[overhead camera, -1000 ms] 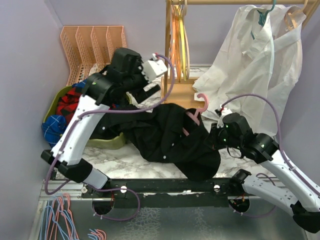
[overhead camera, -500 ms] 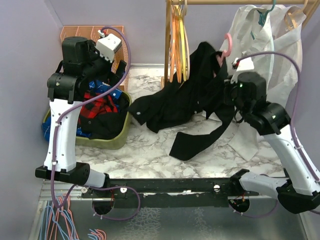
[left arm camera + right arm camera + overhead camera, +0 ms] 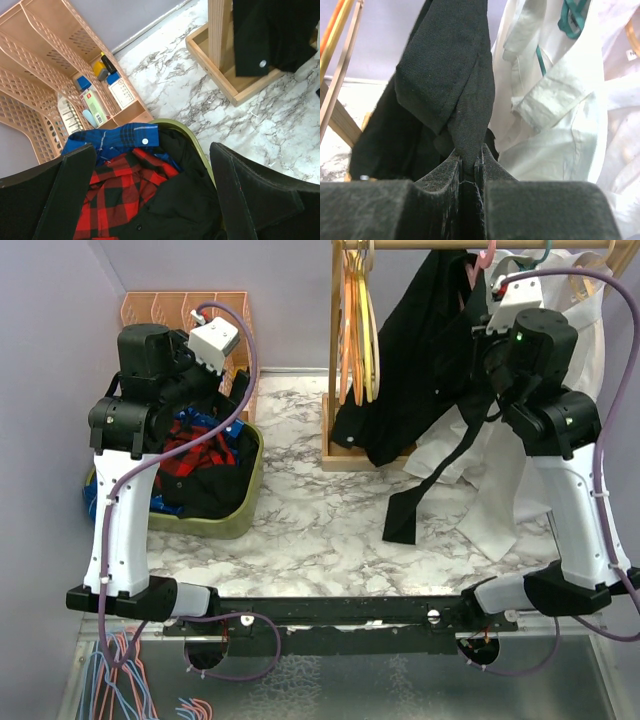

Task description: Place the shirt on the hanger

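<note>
The black shirt [image 3: 430, 350] hangs at the wooden rail in the top view, with a sleeve trailing down to the marble table. The pink hanger shows its hook and part of its body [image 3: 487, 256] by the rail; the rest is hidden inside the shirt. My right gripper [image 3: 472, 328] is raised high and shut on a fold of the shirt's cloth; the right wrist view shows the gripper [image 3: 469, 157] pinching the shirt [image 3: 450, 75]. My left gripper [image 3: 150, 200] is open and empty above the green bin [image 3: 197, 145], and it also shows in the top view [image 3: 222, 390].
A wooden rack base [image 3: 235, 75] stands on the table; orange and yellow hangers [image 3: 357, 330] hang on the rack. White shirts [image 3: 560, 390] hang right of the black shirt. The green bin [image 3: 225, 525] holds a red-and-black plaid garment [image 3: 200, 445]. A peach organizer [image 3: 180, 310] stands at back left.
My right arm has lifted the shirt and hanger from the table up to the rail. My left arm has drawn back over the bin.
</note>
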Robot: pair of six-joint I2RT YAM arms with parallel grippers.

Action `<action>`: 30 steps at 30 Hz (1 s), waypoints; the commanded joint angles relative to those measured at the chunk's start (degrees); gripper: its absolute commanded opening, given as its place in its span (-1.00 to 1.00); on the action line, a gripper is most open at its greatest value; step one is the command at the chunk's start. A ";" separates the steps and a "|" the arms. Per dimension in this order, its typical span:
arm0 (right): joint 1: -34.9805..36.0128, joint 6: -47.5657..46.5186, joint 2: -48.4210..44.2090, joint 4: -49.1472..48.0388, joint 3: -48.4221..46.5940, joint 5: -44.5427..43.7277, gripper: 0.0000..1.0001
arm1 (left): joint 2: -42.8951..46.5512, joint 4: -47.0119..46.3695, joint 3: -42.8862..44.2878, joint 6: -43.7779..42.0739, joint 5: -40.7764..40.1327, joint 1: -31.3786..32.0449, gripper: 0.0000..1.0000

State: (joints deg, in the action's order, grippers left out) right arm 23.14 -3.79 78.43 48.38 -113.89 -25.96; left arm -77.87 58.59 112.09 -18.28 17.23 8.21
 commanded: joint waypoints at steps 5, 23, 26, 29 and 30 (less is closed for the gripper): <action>-4.79 -0.25 5.61 -3.34 -8.29 7.93 -0.98 | 1.82 -1.31 0.66 2.59 -1.53 -0.47 0.98; -19.69 9.46 11.25 -1.71 -7.94 28.15 -0.98 | 2.90 -4.67 -0.04 7.41 -11.26 -0.63 0.98; -21.18 10.98 10.62 -2.32 -5.39 29.86 -0.98 | 2.68 -5.40 -0.39 8.31 -13.41 -0.74 0.98; -21.96 11.69 9.71 -2.76 -3.46 30.59 -0.98 | 2.97 -6.91 -1.00 11.07 -16.91 -1.20 0.98; -22.07 11.76 9.51 -2.76 -2.93 30.65 -0.98 | 3.23 -7.38 -1.19 11.87 -17.80 -1.50 0.98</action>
State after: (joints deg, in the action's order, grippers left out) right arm 2.09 5.74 89.54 49.01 -118.56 0.95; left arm -75.96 54.54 111.68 -10.66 5.54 7.81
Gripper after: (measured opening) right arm 0.078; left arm 0.991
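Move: The right gripper, still holding the black shirt on the pink hanger, has the rack's rail about 8 cm ahead and 12 cm above; the free spot on it is some 2 cm to the right. The white shirt's teal hanger hangs about 5 cm right of that spot and a little lower. The yellow and orange hangers hang some 18 cm left of the gripper, 8 cm ahead and level with it. From the left gripper the spot is roughly 35 cm right, 10 cm ahead and 18 cm up. Keep the right fingers shut on the shirt and carry the loaded hanger forward about 7 cm towards the rail. Soon after setting off, swing right some 4 cm towards the teal hanger and sink nearly 5 cm, rolling the wrist's left side up about 15 degrees and tipping it slightly down. Let the open, empty left gripper drift left and a little up over the basket, turning counter-clockwise. ##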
